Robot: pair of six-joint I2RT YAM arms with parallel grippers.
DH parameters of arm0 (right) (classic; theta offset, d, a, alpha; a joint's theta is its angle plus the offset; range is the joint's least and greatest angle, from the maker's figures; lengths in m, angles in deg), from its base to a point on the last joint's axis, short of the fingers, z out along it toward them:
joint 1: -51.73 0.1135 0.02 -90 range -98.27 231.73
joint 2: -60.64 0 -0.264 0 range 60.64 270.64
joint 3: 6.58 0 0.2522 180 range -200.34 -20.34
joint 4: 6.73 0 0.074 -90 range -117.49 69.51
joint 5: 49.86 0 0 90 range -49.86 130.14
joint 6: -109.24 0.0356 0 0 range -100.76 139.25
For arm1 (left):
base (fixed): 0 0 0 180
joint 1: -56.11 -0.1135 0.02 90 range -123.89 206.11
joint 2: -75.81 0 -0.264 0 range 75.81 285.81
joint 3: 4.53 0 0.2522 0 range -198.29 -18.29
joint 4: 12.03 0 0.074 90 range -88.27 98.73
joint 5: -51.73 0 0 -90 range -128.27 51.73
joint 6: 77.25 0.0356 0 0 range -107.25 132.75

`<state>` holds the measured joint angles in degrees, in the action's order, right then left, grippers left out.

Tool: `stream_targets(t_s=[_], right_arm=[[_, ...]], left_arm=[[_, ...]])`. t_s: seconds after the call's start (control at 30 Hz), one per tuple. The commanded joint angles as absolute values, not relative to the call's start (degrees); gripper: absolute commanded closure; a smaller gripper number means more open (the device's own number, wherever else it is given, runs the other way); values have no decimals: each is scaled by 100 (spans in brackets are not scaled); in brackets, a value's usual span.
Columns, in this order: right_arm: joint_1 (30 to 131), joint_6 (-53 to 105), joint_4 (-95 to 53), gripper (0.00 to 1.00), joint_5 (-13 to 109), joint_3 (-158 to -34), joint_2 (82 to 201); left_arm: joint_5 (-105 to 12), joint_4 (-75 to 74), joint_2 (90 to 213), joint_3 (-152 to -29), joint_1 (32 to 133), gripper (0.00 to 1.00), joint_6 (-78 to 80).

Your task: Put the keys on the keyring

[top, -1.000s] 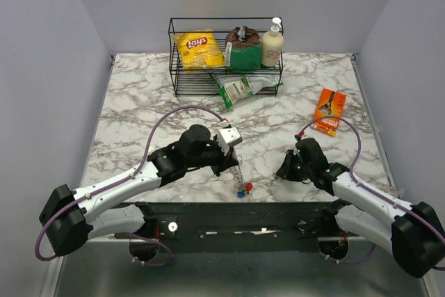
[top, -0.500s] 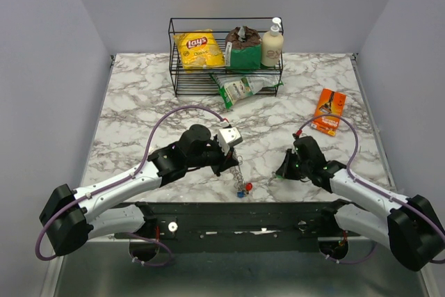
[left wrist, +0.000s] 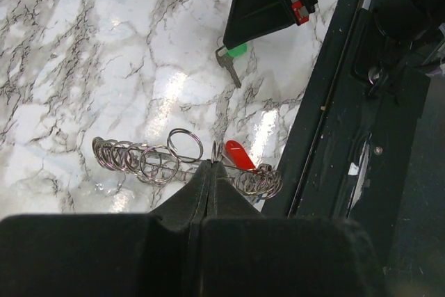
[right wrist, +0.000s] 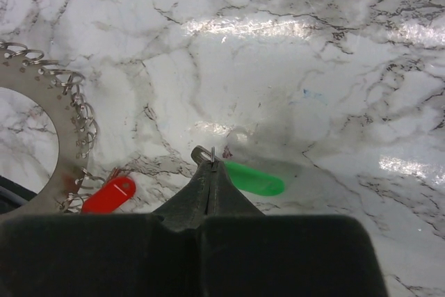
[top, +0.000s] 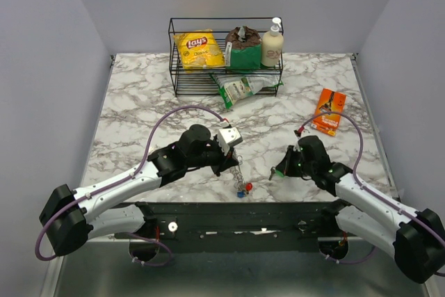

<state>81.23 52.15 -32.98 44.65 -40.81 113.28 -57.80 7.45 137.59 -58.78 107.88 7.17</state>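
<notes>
The keyring [left wrist: 149,161], a silvery loop strung with several small split rings, hangs from my left gripper [left wrist: 211,165], which is shut on its wire. The top view shows the keyring [top: 239,176] dangling below the left gripper [top: 233,163], near the table's front edge. A red key [left wrist: 238,154] and a blue key [top: 240,193] hang at its lower end. My right gripper [right wrist: 212,156] is shut on the metal end of the green key [right wrist: 254,179], just above the marble. In the top view the right gripper [top: 277,171] is a short way right of the keyring. The red key [right wrist: 109,194] shows in the right wrist view.
A wire basket [top: 226,57] at the back holds a chips bag, a green-and-brown packet and a lotion bottle. A green pouch [top: 243,88] lies in front of it. An orange packet [top: 329,111] lies at the right. The dark mounting rail [top: 236,215] runs along the near edge.
My right gripper has shut on the green key and shifted slightly, with the key's end now sticking out to its left. The left arm and keyring have stayed still.
</notes>
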Motion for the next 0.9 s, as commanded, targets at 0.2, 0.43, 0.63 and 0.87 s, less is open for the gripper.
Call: stream_targets(t_s=[0.2,0.43,0.63,0.87], right_arm=[[8091,4430,-3069,99,5471,-4512,10872],[8082,4026,-2849,99,6403,-4803,10643],[8091,3674,-2595,99,7036,-4917,10494],[8091,3173,-2172,99,8687,-5014,10274]], left_arm=[[-5576,709,13470,-5977,10805,100,774],[-5321,937,13207,-6170,10805,100,757],[-5180,1491,13127,-6610,10814,100,809],[-5163,1781,12986,-6795,10823,100,1011]])
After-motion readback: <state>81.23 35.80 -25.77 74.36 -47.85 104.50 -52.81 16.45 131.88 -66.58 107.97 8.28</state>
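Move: The keyring, held edge-up in the left fingers, has its middle about 15 cm to the left of the right hand, some 2 cm back and 6 cm above it. The red tag hangs roughly 11 cm left and 5 cm back, the blue tag about 13 cm left and 8 cm back, both about level with that hand. From the left hand, the green key in the right fingers lies about 16 cm to the right, 1 cm ahead and 13 cm below. The green key, already clear of the table and still pinched in the shut right fingers, is carried up some 12 cm and left about 7 cm towards the keyring, easing back a little late on. Meanwhile the right wrist turns some 40 degrees so its fingers point more to the left and less steeply down. The left hand keeps its grip on the keyring and lifts it about 6 cm, mostly late. ##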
